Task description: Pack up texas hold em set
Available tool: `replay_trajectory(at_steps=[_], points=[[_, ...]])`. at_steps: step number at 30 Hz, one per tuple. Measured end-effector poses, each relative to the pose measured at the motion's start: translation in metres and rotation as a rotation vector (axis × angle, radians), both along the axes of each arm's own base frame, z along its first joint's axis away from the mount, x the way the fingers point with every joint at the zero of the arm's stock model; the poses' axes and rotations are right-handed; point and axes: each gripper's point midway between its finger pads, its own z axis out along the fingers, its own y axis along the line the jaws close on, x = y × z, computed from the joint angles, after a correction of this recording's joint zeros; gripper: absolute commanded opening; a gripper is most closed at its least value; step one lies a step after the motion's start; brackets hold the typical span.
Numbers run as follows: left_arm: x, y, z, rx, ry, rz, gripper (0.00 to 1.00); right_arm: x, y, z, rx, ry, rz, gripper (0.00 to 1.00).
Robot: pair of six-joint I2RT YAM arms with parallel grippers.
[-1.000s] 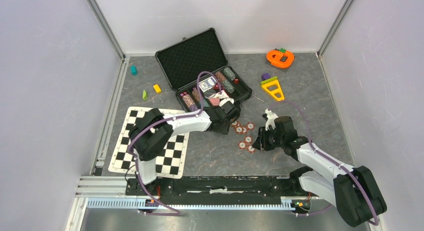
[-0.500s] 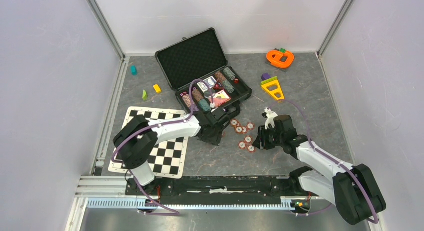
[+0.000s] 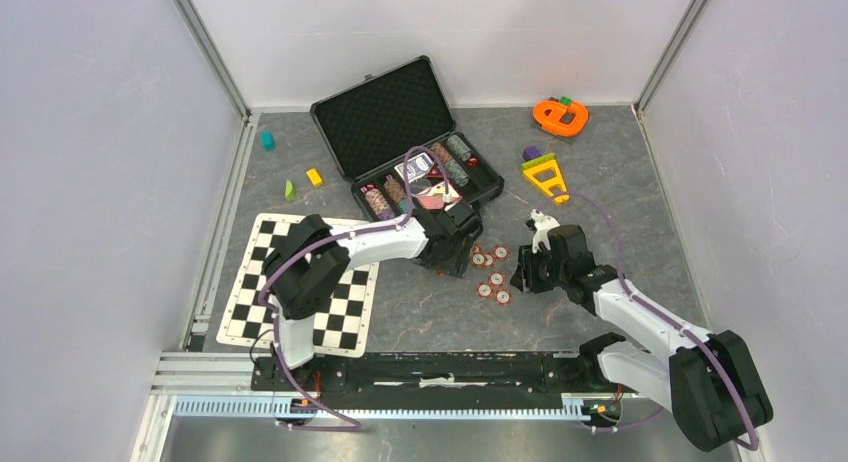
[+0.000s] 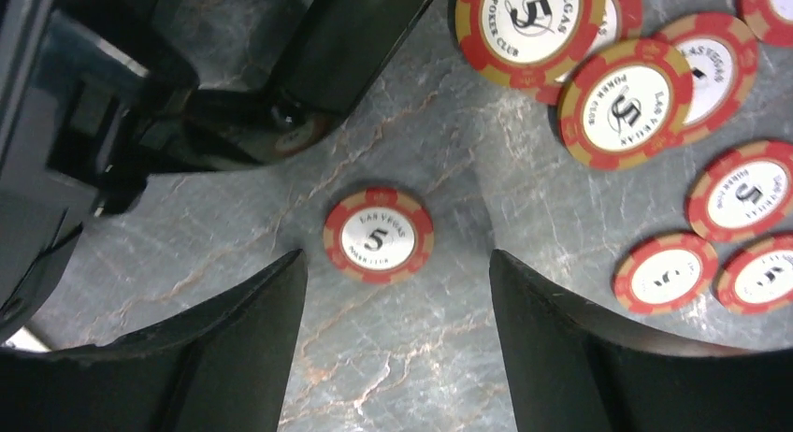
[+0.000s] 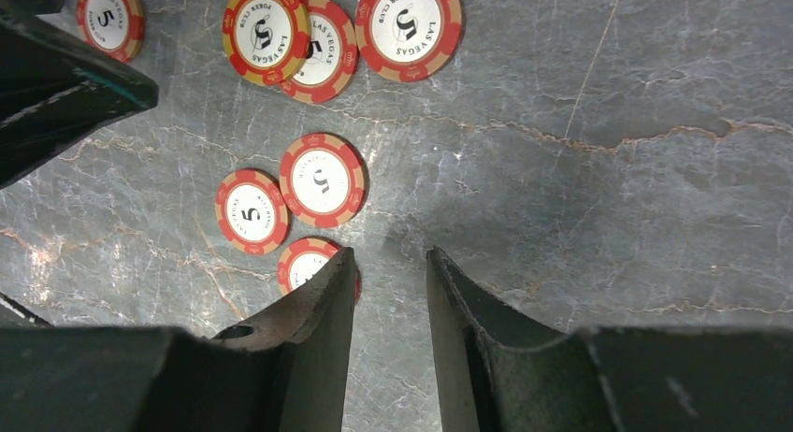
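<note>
The black briefcase [image 3: 381, 110] stands open at the back, with coloured chip stacks [image 3: 445, 164] and card decks [image 3: 417, 169] in its tray. Several red-white poker chips [image 3: 490, 267] lie loose on the grey table in front of it. My left gripper [image 3: 455, 254] [image 4: 397, 264] hovers low at the left of that cluster. Its jaws are wide open and hold nothing, and a single chip [image 4: 379, 236] lies flat just beyond its fingertips. My right gripper [image 3: 522, 277] [image 5: 390, 254] is at the cluster's right side, narrowly open over bare table, its left finger covering part of one chip [image 5: 304, 264].
A black-white checkered mat [image 3: 262, 302] lies at the front left under the left arm. An orange toy [image 3: 560, 115] and a yellow triangle toy [image 3: 545, 177] sit at the back right. Small teal [image 3: 267, 140], yellow [image 3: 314, 177] and green [image 3: 290, 190] blocks lie at the back left. Walls enclose three sides.
My left gripper stayed low by the loose chips, and its jaws opened much wider. The right gripper shifted slightly towards the back.
</note>
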Motion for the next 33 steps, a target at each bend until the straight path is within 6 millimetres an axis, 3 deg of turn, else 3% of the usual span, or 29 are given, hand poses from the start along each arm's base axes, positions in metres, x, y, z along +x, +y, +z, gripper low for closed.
replay_trajectory(at_steps=[5,11,15,25,30,33], points=[[0.007,-0.002,-0.007,0.021,0.004,0.010,0.71,0.001,-0.002,0.000,-0.011,-0.010,-0.001,0.40],[0.011,0.003,-0.008,0.038,0.017,0.025,0.48,0.004,-0.001,0.006,-0.004,-0.039,0.002,0.40],[0.011,0.004,-0.007,0.046,0.026,0.027,0.39,0.005,-0.001,0.009,-0.001,-0.051,0.001,0.39],[0.008,0.005,-0.003,0.044,0.034,0.023,0.39,0.006,-0.001,0.011,0.001,-0.057,0.000,0.39],[0.008,-0.002,0.018,-0.011,0.028,0.008,0.40,0.009,-0.004,0.015,-0.007,-0.084,-0.017,0.39],[0.013,-0.018,0.034,-0.066,0.011,-0.005,0.40,0.011,-0.006,0.017,-0.011,-0.098,-0.026,0.39]])
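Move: The lone chip sits almost between the left gripper's open fingertips, about 1 cm ahead and 1 cm below. From that gripper, the overlapping chips lie some 4 cm ahead and 8 cm right, and the three-chip cluster about 3 cm back and 11 cm right. The case handle is roughly 8 cm ahead and 2 cm right. From the right gripper, the lone chip is about 17 cm left and 3 cm ahead. Ease the left gripper about 1 cm forward and slightly down over the lone chip, close the fingers to pinch it by opposite edges, and pause briefly. Then lift it some 4 cm, drifting about 2 cm right towards the overlapping chips. Meanwhile raise the empty right gripper a little, moving slightly forward, its fingers unchanged. ##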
